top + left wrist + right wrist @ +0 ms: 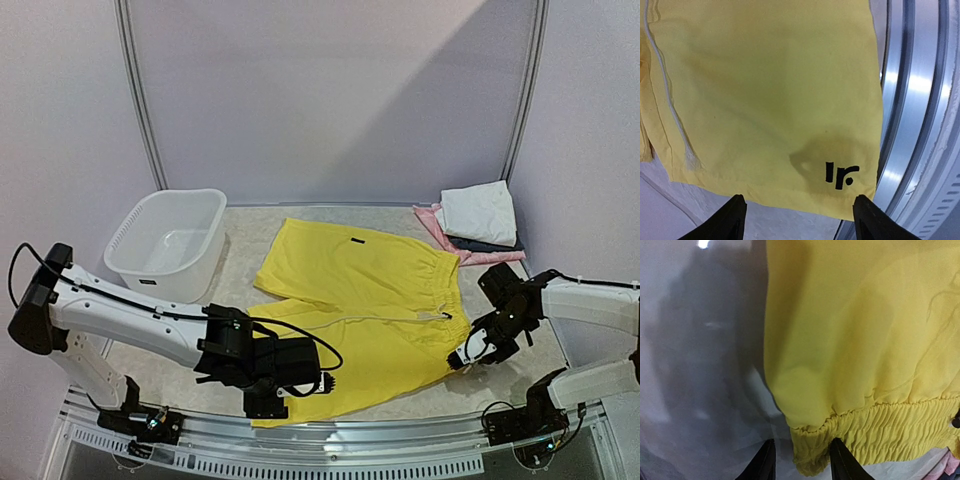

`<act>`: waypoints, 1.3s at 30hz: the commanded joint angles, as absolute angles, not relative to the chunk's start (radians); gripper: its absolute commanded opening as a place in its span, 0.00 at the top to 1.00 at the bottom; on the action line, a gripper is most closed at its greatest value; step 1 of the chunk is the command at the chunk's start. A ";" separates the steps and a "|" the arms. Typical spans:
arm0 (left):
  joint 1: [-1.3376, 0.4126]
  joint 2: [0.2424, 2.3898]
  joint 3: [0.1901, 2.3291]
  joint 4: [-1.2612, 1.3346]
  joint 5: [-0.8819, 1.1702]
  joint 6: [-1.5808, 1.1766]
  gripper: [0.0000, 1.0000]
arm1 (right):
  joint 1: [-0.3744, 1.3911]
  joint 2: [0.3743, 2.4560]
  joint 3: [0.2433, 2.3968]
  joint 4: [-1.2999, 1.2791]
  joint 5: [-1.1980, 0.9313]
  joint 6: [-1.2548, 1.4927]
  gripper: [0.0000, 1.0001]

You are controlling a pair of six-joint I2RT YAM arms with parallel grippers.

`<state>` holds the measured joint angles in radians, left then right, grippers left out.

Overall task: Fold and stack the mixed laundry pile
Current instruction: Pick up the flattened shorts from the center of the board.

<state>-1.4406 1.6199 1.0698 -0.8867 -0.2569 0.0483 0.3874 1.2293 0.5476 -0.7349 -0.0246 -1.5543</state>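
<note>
The yellow shorts lie spread flat on the table, waistband to the right. My left gripper hovers at the hem of the near leg. In the left wrist view its jaws stand wide open, and the hem with a black logo lies just beyond the fingertips. A white drawstring runs along the cloth. My right gripper is at the near corner of the elastic waistband. Its narrow jaws straddle that corner, and a gap shows beside the left finger.
A white plastic basket stands at the back left. At the back right is a stack of folded clothes, a white garment on top of pink cloth. A metal rail runs along the near table edge beside the shorts' hem.
</note>
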 commanded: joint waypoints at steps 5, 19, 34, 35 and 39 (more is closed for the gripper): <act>-1.529 1.674 1.115 -0.977 -0.314 -0.113 0.23 | 0.396 1.276 0.410 -0.484 0.055 -1.570 0.92; -1.598 1.722 1.069 -0.948 -0.201 -0.192 0.38 | 0.396 1.237 0.557 -0.712 -0.090 -1.468 1.00; -1.627 1.907 1.169 -1.188 -0.326 -0.173 0.46 | 0.396 1.238 0.555 -0.733 -0.082 -1.474 1.00; -1.627 1.911 1.174 -1.193 -0.329 -0.173 0.48 | 0.396 1.238 0.554 -0.733 -0.080 -1.474 1.00; -1.627 1.930 1.190 -1.212 -0.342 -0.174 0.55 | 0.396 1.238 0.546 -0.732 -0.077 -1.471 1.00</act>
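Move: The shorts' near left corner, which the left fingers go for, lies about 6 cm left of that hand, 5 cm back and 5 cm below. The black print is some 2 cm back and 2 cm left, and the loose drawstring end about 15 cm ahead and 6 cm left. The near end of the waistband sits right at the right fingertips, 1 cm ahead and 1 cm below, level sideways; the cord knot is about 11 cm farther out and 3 cm left. The near end of the waistband is pinched between the right fingers, which close fully while nudging 3 cm forward, then ease back 2 cm and keep hold. Down to the near left corner comes the left hand: back about 4 cm, then left and lower, fingertips tilting some 25 degrees leftward and narrowing around the cloth without shutting. ##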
